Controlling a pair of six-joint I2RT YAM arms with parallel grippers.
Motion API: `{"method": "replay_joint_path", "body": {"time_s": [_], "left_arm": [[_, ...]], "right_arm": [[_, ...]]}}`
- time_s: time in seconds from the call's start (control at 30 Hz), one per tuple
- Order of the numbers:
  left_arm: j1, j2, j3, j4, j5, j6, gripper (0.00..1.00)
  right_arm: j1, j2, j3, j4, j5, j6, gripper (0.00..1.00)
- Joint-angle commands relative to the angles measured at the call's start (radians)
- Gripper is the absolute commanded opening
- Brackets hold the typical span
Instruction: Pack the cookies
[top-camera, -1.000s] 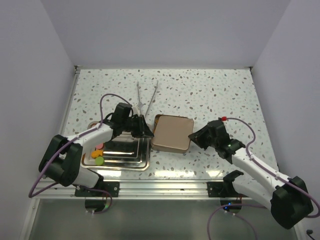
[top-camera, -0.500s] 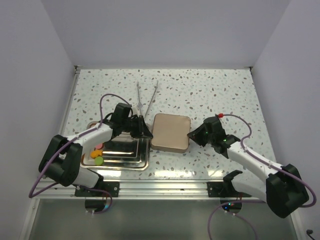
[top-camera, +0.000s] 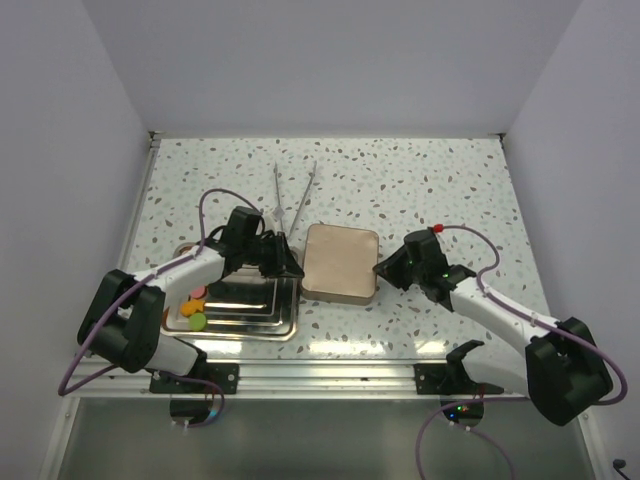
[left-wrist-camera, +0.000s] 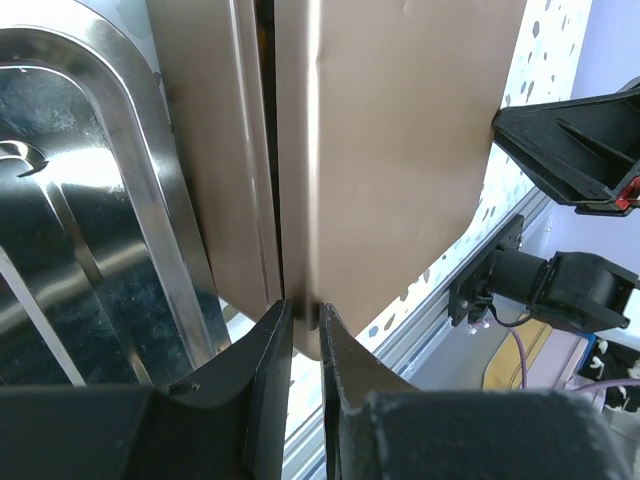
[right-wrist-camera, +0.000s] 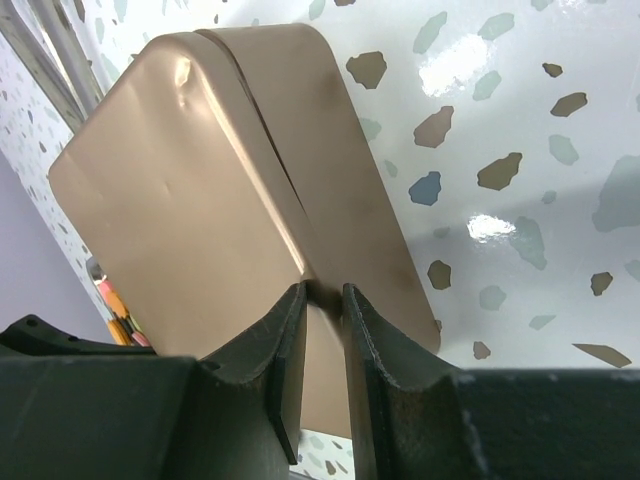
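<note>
The cookies (top-camera: 194, 308), a few orange, pink and green discs, lie at the left end of a steel tray (top-camera: 250, 318). A gold tin sits just right of the tray with its lid (top-camera: 340, 262) lying on it. My left gripper (top-camera: 297, 270) is shut on the lid's left edge (left-wrist-camera: 303, 312). My right gripper (top-camera: 381, 270) is shut on the lid's right edge (right-wrist-camera: 323, 290). In the right wrist view the lid (right-wrist-camera: 190, 210) sits a little askew over the tin's base (right-wrist-camera: 350, 180). What is inside the tin is hidden.
Metal tongs (top-camera: 293, 200) lie on the speckled table behind the tin. The tray's raised rim (left-wrist-camera: 100, 200) runs right beside the tin's base (left-wrist-camera: 215, 150). White walls close in the table on three sides.
The lid, earlier tilted and offset to the right of the tin, has shifted left and come down onto it. Both grippers have kept their hold; the right arm has moved left with it.
</note>
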Motion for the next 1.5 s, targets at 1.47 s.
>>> {"method": "replay_joint_path", "body": {"time_s": [1.47], "left_arm": [[0.113,0.484,0.579,-0.342,-0.372,0.159,0.0]], "right_arm": [[-0.022,0.198,0.228,-0.005,-0.038,-0.085,0.49]]}}
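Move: The lid's middle lies about 8 cm to the left gripper's right and 4 cm ahead, level with its fingers, which sit at the lid's left rim; the lid's far-left corner is some 14 cm straight ahead. From the right gripper, at the right rim, the lid's middle is about 7 cm left and 3 cm ahead. From the left gripper, the steel tray lies some 15 cm left and 6 cm back, the tongs roughly 20 cm ahead and 2 cm left, both about 5 cm lower. Lift the left gripper off the lid's left rim, forward and up nearly 6 cm, shutting the empty fingers; drop it back to rim height and run it on forward along the left edge to the far-left corner, about 15 cm in all, drifting left last. Meanwhile push the lidded box forward and left with the right fingers still astride the right rim, then open them there, rising slightly. ##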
